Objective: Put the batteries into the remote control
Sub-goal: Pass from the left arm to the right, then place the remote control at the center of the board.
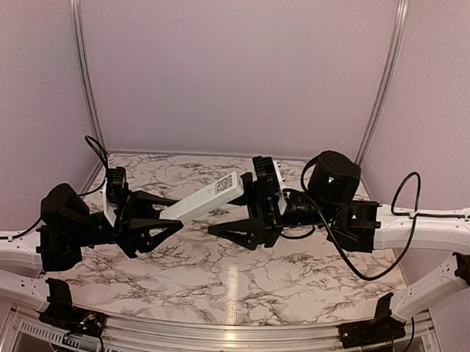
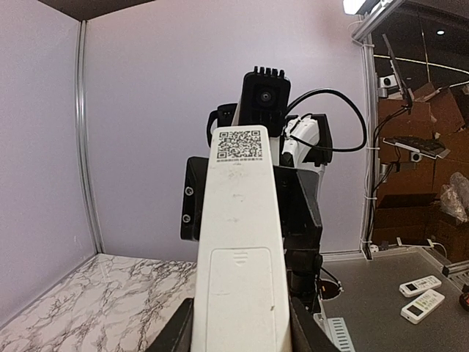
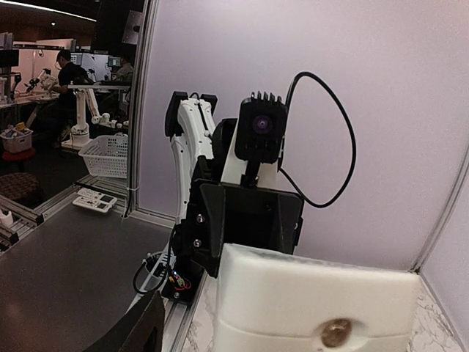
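Note:
The remote control (image 1: 202, 199) is a slim white bar held off the marble table, slanting up to the right. My left gripper (image 1: 158, 220) is shut on its lower end. In the left wrist view the remote control (image 2: 242, 220) shows its back, with a QR label and a closed compartment cover, and a black finger (image 2: 172, 334) presses each side. My right gripper (image 1: 238, 208) reaches round the far end. In the right wrist view that end (image 3: 315, 301) faces the camera, one finger (image 3: 135, 330) stands apart from it, and the other is hidden. The batteries are out of view.
The marble table (image 1: 293, 271) lies under both arms, with lilac walls behind and at the sides. Off the table, a grey bench carries spare remotes (image 2: 423, 297) and another remote (image 3: 94, 199), and a white basket (image 3: 108, 155) stands beyond it.

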Robot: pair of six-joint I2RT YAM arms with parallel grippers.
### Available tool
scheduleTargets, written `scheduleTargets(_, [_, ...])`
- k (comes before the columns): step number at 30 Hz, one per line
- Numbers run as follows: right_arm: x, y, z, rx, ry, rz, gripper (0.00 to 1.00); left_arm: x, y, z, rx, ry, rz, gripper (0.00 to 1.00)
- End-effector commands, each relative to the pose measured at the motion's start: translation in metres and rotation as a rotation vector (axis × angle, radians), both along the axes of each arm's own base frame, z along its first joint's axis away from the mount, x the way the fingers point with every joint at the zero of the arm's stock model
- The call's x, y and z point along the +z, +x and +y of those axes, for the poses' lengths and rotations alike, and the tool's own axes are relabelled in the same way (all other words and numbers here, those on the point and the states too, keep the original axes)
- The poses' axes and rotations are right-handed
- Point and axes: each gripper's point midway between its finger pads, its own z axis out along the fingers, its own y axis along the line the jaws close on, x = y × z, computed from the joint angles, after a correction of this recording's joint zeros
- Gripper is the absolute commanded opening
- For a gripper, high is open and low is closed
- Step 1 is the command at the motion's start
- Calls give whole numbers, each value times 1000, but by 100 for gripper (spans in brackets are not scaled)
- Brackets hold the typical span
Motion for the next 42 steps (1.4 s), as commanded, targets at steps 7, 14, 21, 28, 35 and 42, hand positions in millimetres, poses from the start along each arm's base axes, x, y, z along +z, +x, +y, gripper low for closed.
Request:
scheduleTargets(7, [32,-2,3,4,98,-6,53,0,-2,-3,-11,-16,-8,22])
scheduleTargets(14, [35,-4,3,17,121,6,39,-4,1,-6,1,-3,-5,22])
scheduleTargets(21, [33,-2,4,6,104,5,17,-7,5,-5,27,9,0,28])
scheduleTargets(28, [21,24,3,-71,2,33,7,-8,30,16,202,-16,98,85])
scheduleTargets(35, [-19,74,4,-262,-220,90,4,-16,63,47,414,-34,267,99])
scheduleTargets(42, [-107,125,-1,-487,-589,177,4,-37,113,88,723,-6,470,99])
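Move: The left hand still holds the remote by its near end; the remote's middle lies about 6 cm to that hand's right, 1 cm ahead and 2 cm above. The right hand's half-open fingers straddle the remote's QR-code end without gripping it, and the remote's middle lies roughly 3 cm to that hand's left, level fore and aft and about 1 cm above. The left gripper is some 10 cm to the right hand's left, level fore and aft and slightly lower. The right hand eases up a centimetre or so and closes its fingers on the QR-code end of the remote while the left hand keeps still and holds the other end; only then do the left fingers open wide and let go, backing off leftward and forward, some 10 cm in all, with the hand turning counter-clockwise. The right hand, keeping its pinch, carries the remote about 9 cm forward and then down as well, its fingertips dipping as it turns clockwise. ##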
